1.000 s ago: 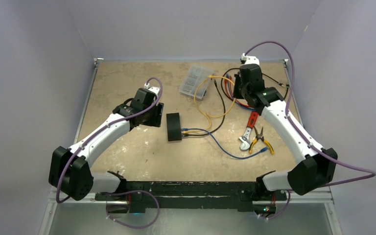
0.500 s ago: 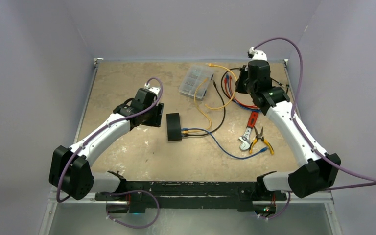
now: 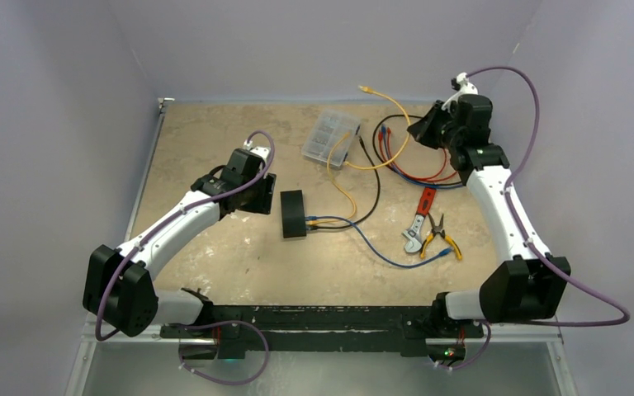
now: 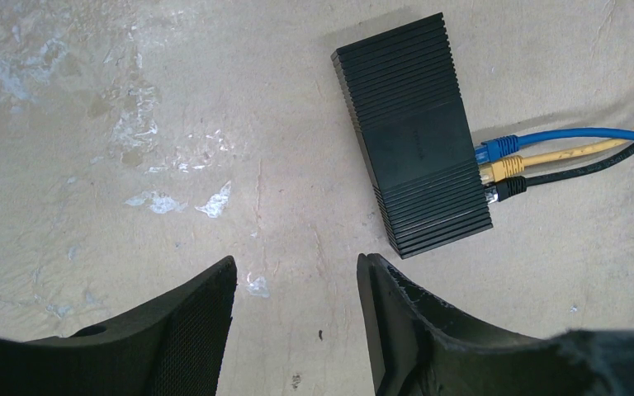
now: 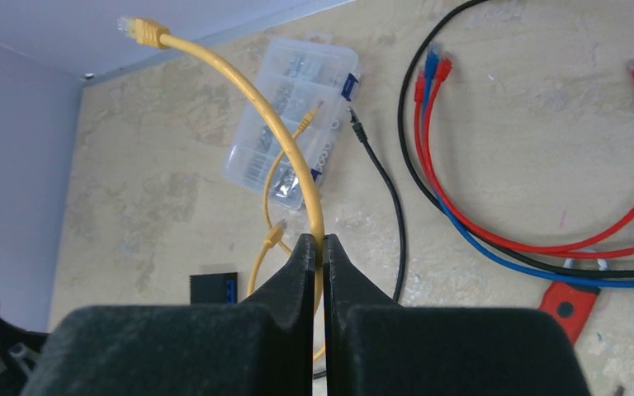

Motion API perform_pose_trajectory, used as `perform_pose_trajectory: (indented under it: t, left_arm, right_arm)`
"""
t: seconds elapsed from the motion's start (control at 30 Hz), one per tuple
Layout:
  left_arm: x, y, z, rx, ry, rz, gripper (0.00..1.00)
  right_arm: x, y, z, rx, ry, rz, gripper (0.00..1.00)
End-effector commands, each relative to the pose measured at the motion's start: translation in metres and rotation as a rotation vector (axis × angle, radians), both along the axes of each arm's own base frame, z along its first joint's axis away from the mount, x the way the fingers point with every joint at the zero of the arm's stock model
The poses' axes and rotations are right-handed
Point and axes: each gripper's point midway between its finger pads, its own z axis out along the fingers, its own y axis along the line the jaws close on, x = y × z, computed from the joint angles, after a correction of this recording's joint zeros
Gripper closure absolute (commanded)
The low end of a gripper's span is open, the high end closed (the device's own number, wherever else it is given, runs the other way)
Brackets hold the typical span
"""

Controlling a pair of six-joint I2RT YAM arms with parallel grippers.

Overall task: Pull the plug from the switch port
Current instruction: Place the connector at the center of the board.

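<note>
The black switch [image 3: 294, 214] lies flat at mid-table and shows ribbed in the left wrist view [image 4: 417, 136]. Three plugs sit side by side in its ports: blue plug [image 4: 495, 148], yellow plug [image 4: 502, 168] and black plug [image 4: 508, 188]. My left gripper [image 4: 295, 268] hovers open and empty just left of the switch [image 3: 266, 192]. My right gripper [image 5: 324, 243] is raised at the far right [image 3: 423, 129], shut on a yellow cable [image 5: 293, 157]. That cable's free plug end [image 5: 144, 30] sticks up in the air [image 3: 366, 87].
A clear compartment case [image 3: 328, 138] lies at the back centre. Red, blue and black loose cables [image 3: 413, 169] loop under the right arm. A red-handled wrench [image 3: 419, 219] and yellow-handled pliers [image 3: 439, 235] lie right of the switch. Walls stand close on three sides.
The right arm has swung right and upward with the yellow cable, lifting its free plug end high above the back edge. The left arm and the switch have not moved.
</note>
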Motion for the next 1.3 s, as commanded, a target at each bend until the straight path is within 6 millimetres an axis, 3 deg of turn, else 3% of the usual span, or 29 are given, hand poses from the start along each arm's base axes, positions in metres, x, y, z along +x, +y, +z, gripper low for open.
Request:
perform_pose_trajectory:
  t: [0.0,0.33,0.47,0.83,1.27]
  left_arm:
    - [0.009,0.0,0.009,-0.001,-0.035,0.011,0.45]
    - [0.009,0.001,0.008,0.003,-0.031,0.013,0.45]
    - [0.01,0.0,0.006,0.004,-0.025,0.008,0.45]
    - [0.009,0.002,0.003,0.015,-0.017,0.015,0.45]
    - [0.01,0.004,-0.002,0.029,-0.007,0.025,0.45]
  right_arm:
    - [0.006,0.003,0.012,0.148,-0.056,0.07,1.0]
    - [0.0,-0.074,0.001,0.264,-0.093,-0.101,1.0]
    - [-0.001,-0.095,-0.002,0.303,-0.1,-0.131,1.0]
    - [0.023,-0.108,-0.011,0.391,-0.112,-0.129,1.0]
    - [0.063,-0.127,-0.002,0.467,-0.182,-0.201,1.0]
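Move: The right hand holds a yellow cable high over the board and is taking it to the pile of pulled cables, whose middle is about 13 cm ahead, 12 cm to its right and 28 cm below. On the board too, the clear box lies some 18 cm ahead and 18 cm left of that hand, and the wrench roughly 11 cm back and 7 cm right. From the left hand the pile is about 26 cm ahead, 52 cm right and 12 cm below. With its fingers still shut on the yellow cable, the right hand sweeps about 11 cm to the right towards the cable pile, dipping some 4 cm on the way and coming partly back up. Once the sideways sweep has ended it pushes forward about 4 cm over the pile's side of the board while sinking again, the wrist rolling steadily left side up by some 25 degrees and swinging a little clockwise, so that the cable trails after it. ##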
